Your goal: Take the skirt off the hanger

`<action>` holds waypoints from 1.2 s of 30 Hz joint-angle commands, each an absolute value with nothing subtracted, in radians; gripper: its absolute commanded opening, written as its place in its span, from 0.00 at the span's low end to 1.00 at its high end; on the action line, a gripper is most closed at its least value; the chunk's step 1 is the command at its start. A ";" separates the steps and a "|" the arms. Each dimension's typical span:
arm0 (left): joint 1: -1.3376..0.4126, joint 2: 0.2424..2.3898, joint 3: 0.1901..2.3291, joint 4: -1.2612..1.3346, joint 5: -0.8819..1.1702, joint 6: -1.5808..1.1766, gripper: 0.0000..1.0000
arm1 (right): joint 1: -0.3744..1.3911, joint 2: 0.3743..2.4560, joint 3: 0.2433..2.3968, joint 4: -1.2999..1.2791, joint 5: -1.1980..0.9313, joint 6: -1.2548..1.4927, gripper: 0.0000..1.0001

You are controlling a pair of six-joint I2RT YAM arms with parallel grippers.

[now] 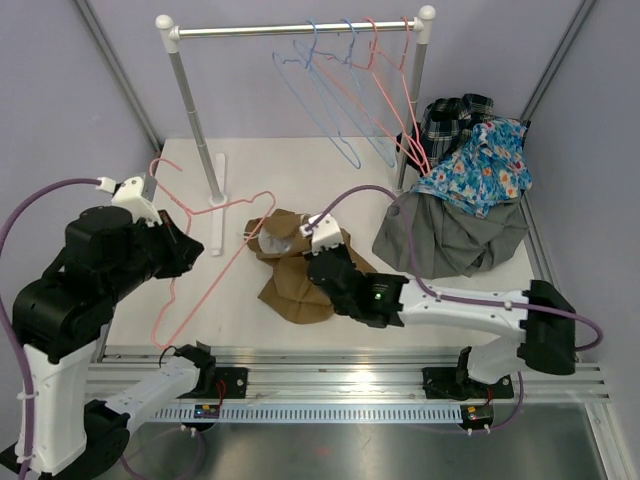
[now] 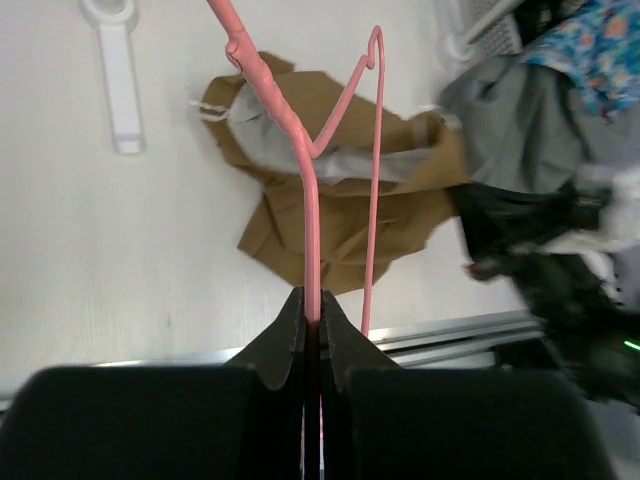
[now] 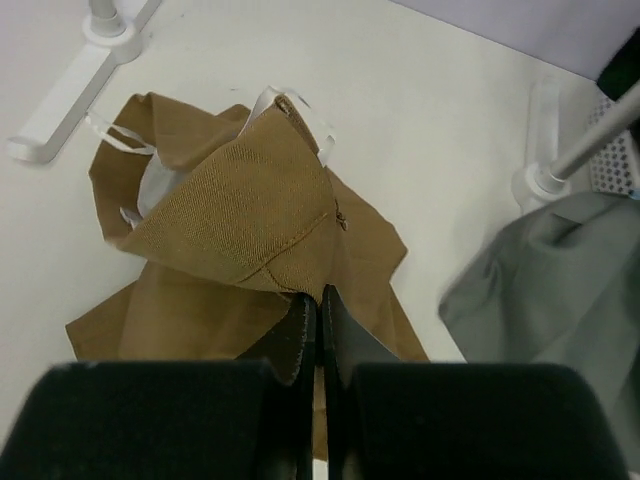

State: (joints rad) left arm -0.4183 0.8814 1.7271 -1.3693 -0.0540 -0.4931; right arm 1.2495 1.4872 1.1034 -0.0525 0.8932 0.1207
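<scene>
A brown skirt (image 1: 295, 270) lies crumpled on the white table with its pale lining showing. My left gripper (image 1: 190, 250) is shut on the wire of a pink hanger (image 1: 215, 275), held above the table left of the skirt. The hanger's far corner reaches the skirt's upper left edge; I cannot tell if they touch. In the left wrist view the hanger (image 2: 308, 190) runs out from the gripper (image 2: 312, 308) over the skirt (image 2: 350, 225). My right gripper (image 1: 322, 262) is shut on a raised fold of the skirt (image 3: 235, 205), pinched at the gripper (image 3: 320, 298).
A clothes rack (image 1: 295, 30) at the back carries several blue and pink hangers (image 1: 350, 90). Its white foot (image 1: 215, 215) stands just left of the skirt. A pile of grey (image 1: 450, 240), floral blue (image 1: 480, 170) and plaid clothes lies at the right.
</scene>
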 commanded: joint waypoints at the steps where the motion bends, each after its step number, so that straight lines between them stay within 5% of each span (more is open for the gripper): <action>1: -0.422 0.882 1.652 -1.387 -0.177 -0.506 0.00 | 1.262 1.254 1.046 -0.038 1.040 0.224 0.00; 9: -0.422 0.951 1.612 -1.275 -0.333 -0.460 0.00 | 1.258 0.921 1.018 0.200 1.198 -0.277 0.00; 21: -0.422 1.061 1.637 -1.163 -0.362 -0.403 0.00 | 1.115 0.879 1.233 0.479 1.094 -0.771 0.00; 36: -0.420 1.095 1.595 -1.074 -0.388 -0.357 0.00 | 0.269 1.368 2.010 -0.073 0.566 -0.364 0.00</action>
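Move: Off to the right hand's right, about 36 cm, and 16 cm farther out sits the clothes-filled basket, some 13 cm lower; this hand already grips the brown skirt. The rack's right foot is about 15 cm ahead, 22 cm right and 22 cm below, and the hung hangers 15 cm ahead, 10 cm right, 20 cm above. For the left hand, holding a pink hanger, the rod's middle lies roughly 25 cm ahead, 19 cm right and 18 cm up. Sweeping up and to the right by nearly 40 cm each way, the right hand carries the pinched skirt from mid-table to the basket, drifting slightly back before pushing forward at the end; its fingers tip upward and swing some 45 degrees clockwise. The left hand keeps hold of the empty pink hanger, dips about 4 cm and moves 10 cm forward towards the rack. ##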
